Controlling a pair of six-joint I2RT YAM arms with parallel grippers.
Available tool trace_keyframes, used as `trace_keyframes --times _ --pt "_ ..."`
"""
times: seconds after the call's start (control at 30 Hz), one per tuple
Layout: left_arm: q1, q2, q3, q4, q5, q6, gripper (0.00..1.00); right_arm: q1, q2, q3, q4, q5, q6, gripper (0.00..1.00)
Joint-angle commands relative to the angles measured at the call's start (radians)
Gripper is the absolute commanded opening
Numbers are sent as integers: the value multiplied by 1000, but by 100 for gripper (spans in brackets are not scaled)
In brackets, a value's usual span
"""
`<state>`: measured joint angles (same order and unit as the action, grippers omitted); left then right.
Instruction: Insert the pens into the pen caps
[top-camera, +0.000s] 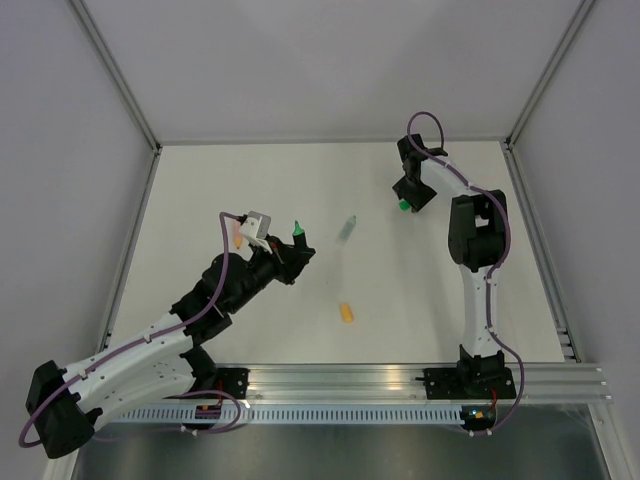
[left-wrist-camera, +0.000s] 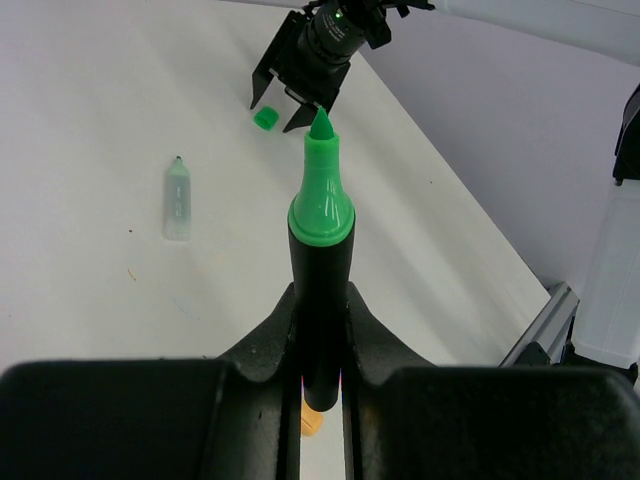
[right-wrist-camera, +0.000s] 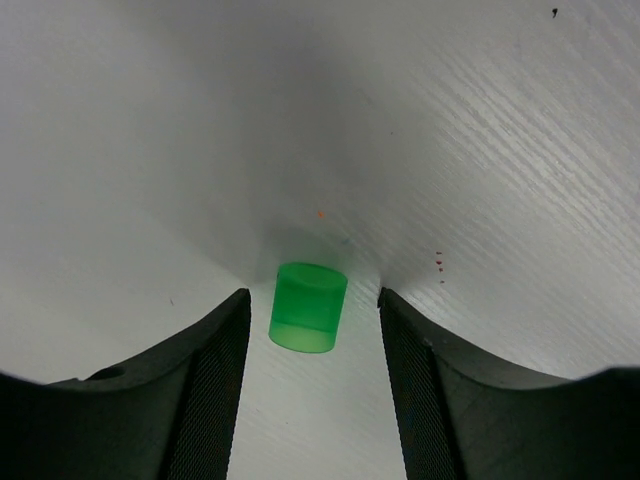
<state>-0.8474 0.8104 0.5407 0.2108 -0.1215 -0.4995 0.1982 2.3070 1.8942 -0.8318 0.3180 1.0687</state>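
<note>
My left gripper (top-camera: 288, 252) (left-wrist-camera: 320, 292) is shut on the black-barrelled pen (left-wrist-camera: 320, 250), which it holds above the table, green tip (top-camera: 297, 231) pointing away. My right gripper (top-camera: 408, 196) (right-wrist-camera: 313, 297) is open, low over the table at the far right. The bright green cap (right-wrist-camera: 308, 307) (top-camera: 403, 206) lies on the table between its fingers, touching neither. The pale pen (top-camera: 347, 229) (left-wrist-camera: 177, 200) lies on the table between the two grippers. The orange-yellow cap (top-camera: 346, 314) lies nearer the front; it also peeks between the fingers in the left wrist view (left-wrist-camera: 312, 425).
The white table (top-camera: 200, 190) is walled by grey panels at the back and sides. A metal rail (top-camera: 400, 380) runs along the front edge by the arm bases. The right arm (top-camera: 478, 240) stands along the right side.
</note>
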Motion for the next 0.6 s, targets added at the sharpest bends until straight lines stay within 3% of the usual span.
trace_keyframes --times 0.0,0.27,0.47,0.5,0.57 --pt "2 -13 7 6 -7 30 2 -5 32 48 -23 -20 -1 60" --pt "1 -19 7 4 -4 27 2 -6 48 52 -38 -25 -16 50" --pt "1 -20 7 4 -1 32 2 -8 39 37 -32 -65 -70 22" --pt "2 -19 7 7 3 32 2 -6 32 28 -18 -77 -84 13" --pt "2 -7 10 12 14 35 2 -6 10 -3 8 -117 -131 8"
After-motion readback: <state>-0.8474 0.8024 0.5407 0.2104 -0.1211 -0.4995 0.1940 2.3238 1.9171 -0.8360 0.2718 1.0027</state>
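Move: The green pen cap lies directly between the open fingers of the right gripper, its middle roughly 1 cm below the hand point. From this hand the grey pen lies about 18 cm to the left and 7 cm back; the black pen held up in the left gripper is some 27 cm back, 26 cm left and 25 cm higher. From the left gripper, the cap lies about 28 cm ahead, 25 cm right and 23 cm below. Keep the right gripper low over the table with its fingers still pointing steeply down, and shut them from well over half open onto the sides of the green cap until both pads pinch it. Let the hand give way only about half a centimetre to the left while the wrist turns some 5 degrees counter-clockwise as the grip tightens. ##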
